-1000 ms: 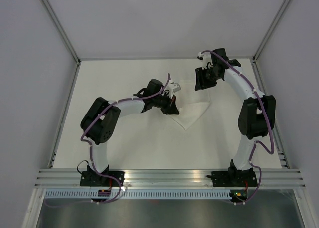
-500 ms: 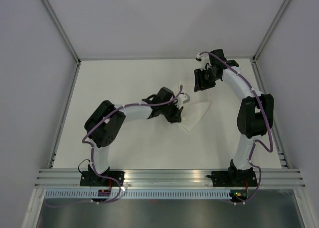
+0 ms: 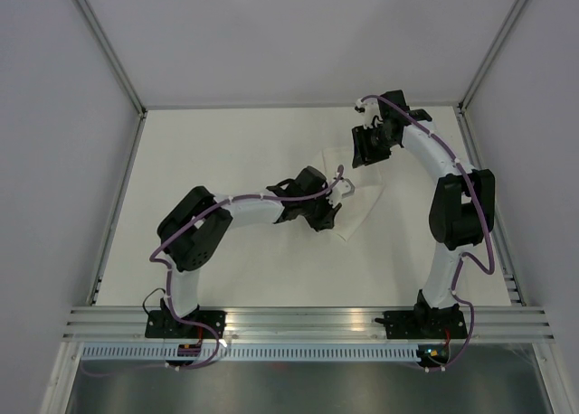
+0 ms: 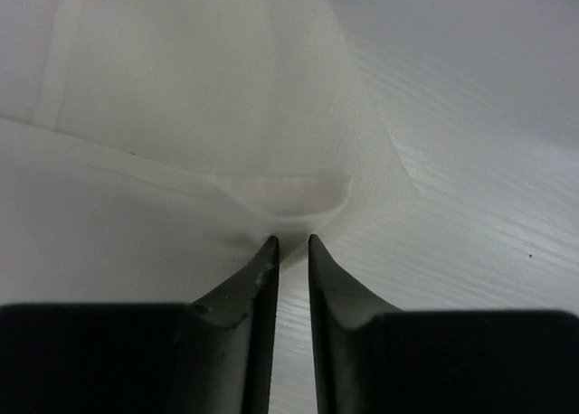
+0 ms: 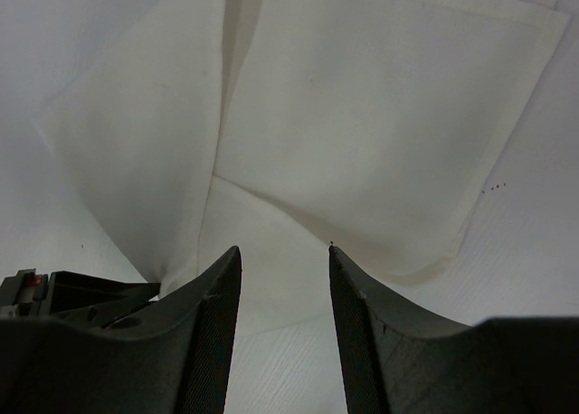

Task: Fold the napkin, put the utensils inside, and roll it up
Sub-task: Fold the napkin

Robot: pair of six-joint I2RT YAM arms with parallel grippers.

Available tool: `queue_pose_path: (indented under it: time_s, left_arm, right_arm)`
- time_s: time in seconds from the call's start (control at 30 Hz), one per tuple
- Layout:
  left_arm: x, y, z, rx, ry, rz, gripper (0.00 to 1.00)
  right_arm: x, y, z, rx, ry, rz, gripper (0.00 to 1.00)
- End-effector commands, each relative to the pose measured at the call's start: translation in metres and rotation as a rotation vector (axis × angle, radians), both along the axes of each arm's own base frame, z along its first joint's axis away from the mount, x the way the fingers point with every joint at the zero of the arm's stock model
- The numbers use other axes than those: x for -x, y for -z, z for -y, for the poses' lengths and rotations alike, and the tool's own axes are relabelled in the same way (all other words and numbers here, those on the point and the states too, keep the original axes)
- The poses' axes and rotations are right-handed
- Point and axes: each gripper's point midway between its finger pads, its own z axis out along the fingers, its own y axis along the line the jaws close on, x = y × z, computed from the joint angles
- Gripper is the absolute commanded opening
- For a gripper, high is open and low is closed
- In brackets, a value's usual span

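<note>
The napkin (image 3: 362,202) lies folded over on the pale table, between the two arms; it is white, with a layered fold in the right wrist view (image 5: 380,116). My left gripper (image 3: 332,217) sits low at its near corner. In the left wrist view its jaws (image 4: 291,242) stand a narrow gap apart with only table between them, and the napkin's folded edge (image 4: 289,192) lies just beyond the tips. My right gripper (image 3: 366,152) hovers open over the far part of the cloth (image 5: 283,251), holding nothing. The utensils are out of view.
The table (image 3: 226,143) is walled on three sides by grey panels. Aluminium rails (image 3: 308,319) run along the near edge by the arm bases. The left arm's gripper shows at the lower left of the right wrist view (image 5: 81,292).
The left arm has swept right and toward the near edge, carrying the napkin's corner over the cloth. Its jaws have since parted slightly and let the cloth go. The right arm has barely moved.
</note>
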Motion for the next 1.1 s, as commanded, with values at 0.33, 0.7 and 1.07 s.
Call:
queue_pose_path:
  time_s: [0.33, 0.7, 1.07]
  left_arm:
    - [0.013, -0.05, 0.033, 0.134, 0.097, 0.04, 0.46]
    - [-0.014, -0.113, 0.033, 0.333, -0.009, 0.042, 0.57]
    - [-0.179, -0.115, -0.109, 0.259, -0.792, 0.095, 0.56]
  right_arm:
    - [-0.001, 0.008, 0.004, 0.042, 0.013, -0.007, 0.5]
    - [0.001, -0.005, 0.024, 0.084, 0.073, 0.022, 0.5]
    - [0.053, 0.04, 0.079, 0.208, 0.111, -0.062, 0.48]
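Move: The right hand is after the napkin's right corner, where the fold curls: about 5 cm right of it, 3 cm back and 10 cm below; the near corner is some 19 cm back and 6 cm left. The left hand, down at the freshly laid fold, next heads for the napkin's far-left corner, roughly 21 cm ahead and 2 cm left; the left corner is about 8 cm ahead and 12 cm left, the near corner some 4 cm back and 4 cm right. The left hand, already parting its fingers at the fold, opens them to over half while creeping about 3 cm back and right close to the table, then comes free and sweeps forward, up and left over the napkin's left side, some 16 cm forward and 12 cm up, turning about 30 degrees counter-clockwise. The right hand stays put above the far right part at first, then late on heads right, down and back towards the right corner, about 6 cm right and 5 cm down, its fingers still half open and touching nothing. ##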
